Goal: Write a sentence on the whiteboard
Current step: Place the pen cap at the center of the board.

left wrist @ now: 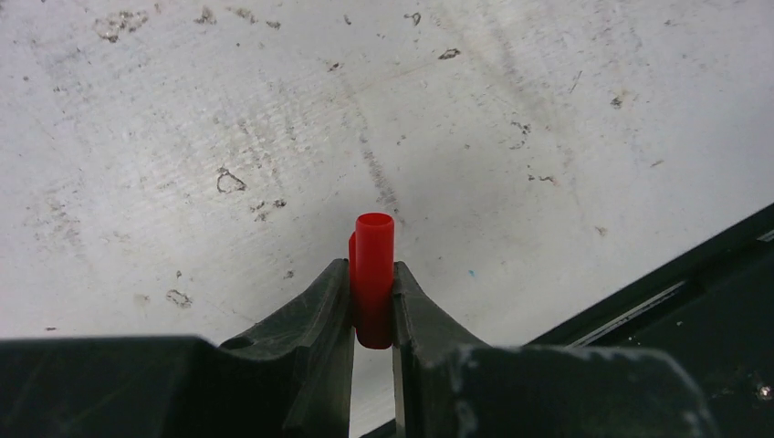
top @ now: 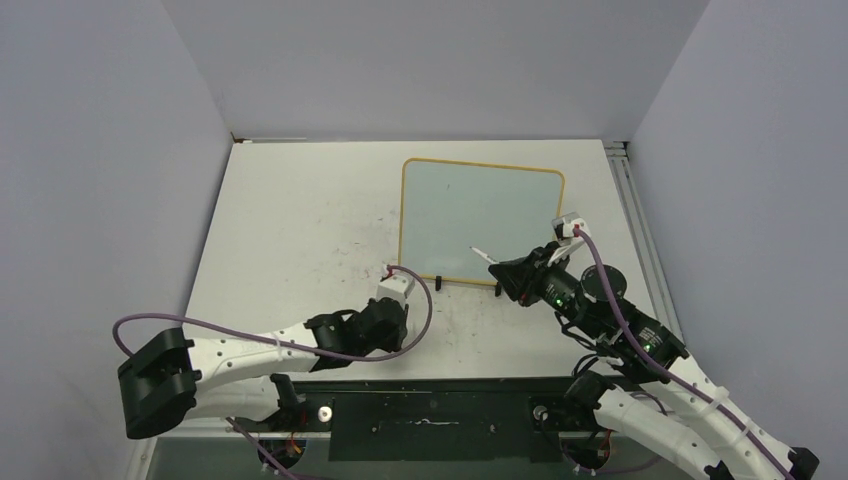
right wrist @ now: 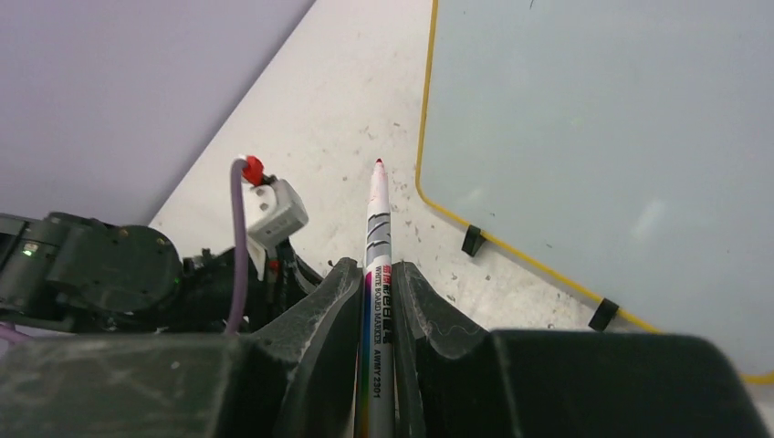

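Observation:
The whiteboard (top: 480, 215) lies flat at the table's right centre, with a thin yellow-wood frame and black clip feet (right wrist: 472, 240). Its pale surface (right wrist: 621, 128) shows no lettering, so no sentence is in view. My right gripper (top: 512, 273) (right wrist: 376, 274) is shut on a white whiteboard marker (top: 482, 254) (right wrist: 377, 219). The marker's red tip points toward the board's left edge; I cannot tell whether it touches anything. My left gripper (top: 375, 322) (left wrist: 372, 278) hangs over the scuffed tabletop, left of the board. It is shut on the marker's red cap (left wrist: 374, 265).
The white tabletop (top: 300, 220) is smudged and scratched. A black rail (top: 430, 410) runs along the near edge between the arm bases. A metal rail (top: 635, 200) borders the right side. Grey walls enclose the table.

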You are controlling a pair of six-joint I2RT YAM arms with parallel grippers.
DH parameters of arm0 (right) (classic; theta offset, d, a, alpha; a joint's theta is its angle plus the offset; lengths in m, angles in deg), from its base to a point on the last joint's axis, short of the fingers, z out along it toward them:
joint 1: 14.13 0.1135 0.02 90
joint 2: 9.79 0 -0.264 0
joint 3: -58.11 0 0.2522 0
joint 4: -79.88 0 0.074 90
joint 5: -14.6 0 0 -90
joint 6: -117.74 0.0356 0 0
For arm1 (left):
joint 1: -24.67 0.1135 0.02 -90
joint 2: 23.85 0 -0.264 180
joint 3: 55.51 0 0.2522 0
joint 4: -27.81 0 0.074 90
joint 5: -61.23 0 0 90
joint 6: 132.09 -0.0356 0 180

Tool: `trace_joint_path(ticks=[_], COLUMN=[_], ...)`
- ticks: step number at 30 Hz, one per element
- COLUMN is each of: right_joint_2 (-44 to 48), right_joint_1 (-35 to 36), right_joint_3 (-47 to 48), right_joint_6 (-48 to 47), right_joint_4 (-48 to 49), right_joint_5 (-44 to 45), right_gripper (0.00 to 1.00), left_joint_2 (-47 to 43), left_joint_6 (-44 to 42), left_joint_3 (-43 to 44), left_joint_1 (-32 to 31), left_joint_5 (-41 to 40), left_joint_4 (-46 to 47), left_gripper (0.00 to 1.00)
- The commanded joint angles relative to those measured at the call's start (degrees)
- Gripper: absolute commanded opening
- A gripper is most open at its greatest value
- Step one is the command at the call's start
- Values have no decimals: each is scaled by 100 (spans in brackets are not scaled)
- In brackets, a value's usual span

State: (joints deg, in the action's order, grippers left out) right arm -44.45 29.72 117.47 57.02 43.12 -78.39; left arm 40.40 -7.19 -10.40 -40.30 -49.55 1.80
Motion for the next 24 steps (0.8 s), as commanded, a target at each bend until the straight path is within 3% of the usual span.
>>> trace_joint_path(ticks=[1, 14, 24], right_joint_2=[38, 41, 51], right_joint_1=[-8, 3, 9], right_joint_3=[-105, -329, -412], right_joint_6=[92, 242, 288], right_joint_4=[805, 605, 561], right_joint_5=[274, 393, 414], right_gripper=[5, 5, 5], left_joint_2=[363, 1242, 1366], left_joint_6=[587, 841, 897], left_joint_3=[118, 469, 538], left_joint_1=[72, 244, 242], left_joint_5=[-139, 10, 84], left_joint_4=[286, -135, -234], left_gripper=[0, 15, 41])
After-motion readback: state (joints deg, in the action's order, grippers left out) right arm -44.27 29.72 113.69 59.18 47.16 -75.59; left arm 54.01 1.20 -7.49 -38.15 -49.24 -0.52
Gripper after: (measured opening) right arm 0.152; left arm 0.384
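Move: My left hand already holds the red pen cap. The bare patch of table where it goes is almost straight below, about 5 cm down and 1 cm to the left. The whiteboard's middle is roughly 24 cm ahead and 14 cm right; its left black clip is about 10 cm ahead and 5 cm right, both some 5 cm lower. From my right hand, that table spot is about 12 cm left, 1 cm back and 27 cm down. I lower my left hand about 5 cm, almost straight down to the bare table in front of the whiteboard, quickly at first and then easing off, while the wrist tips and turns some 10 degrees. Close over the surface I open my fingers and let go of the pen cap. ##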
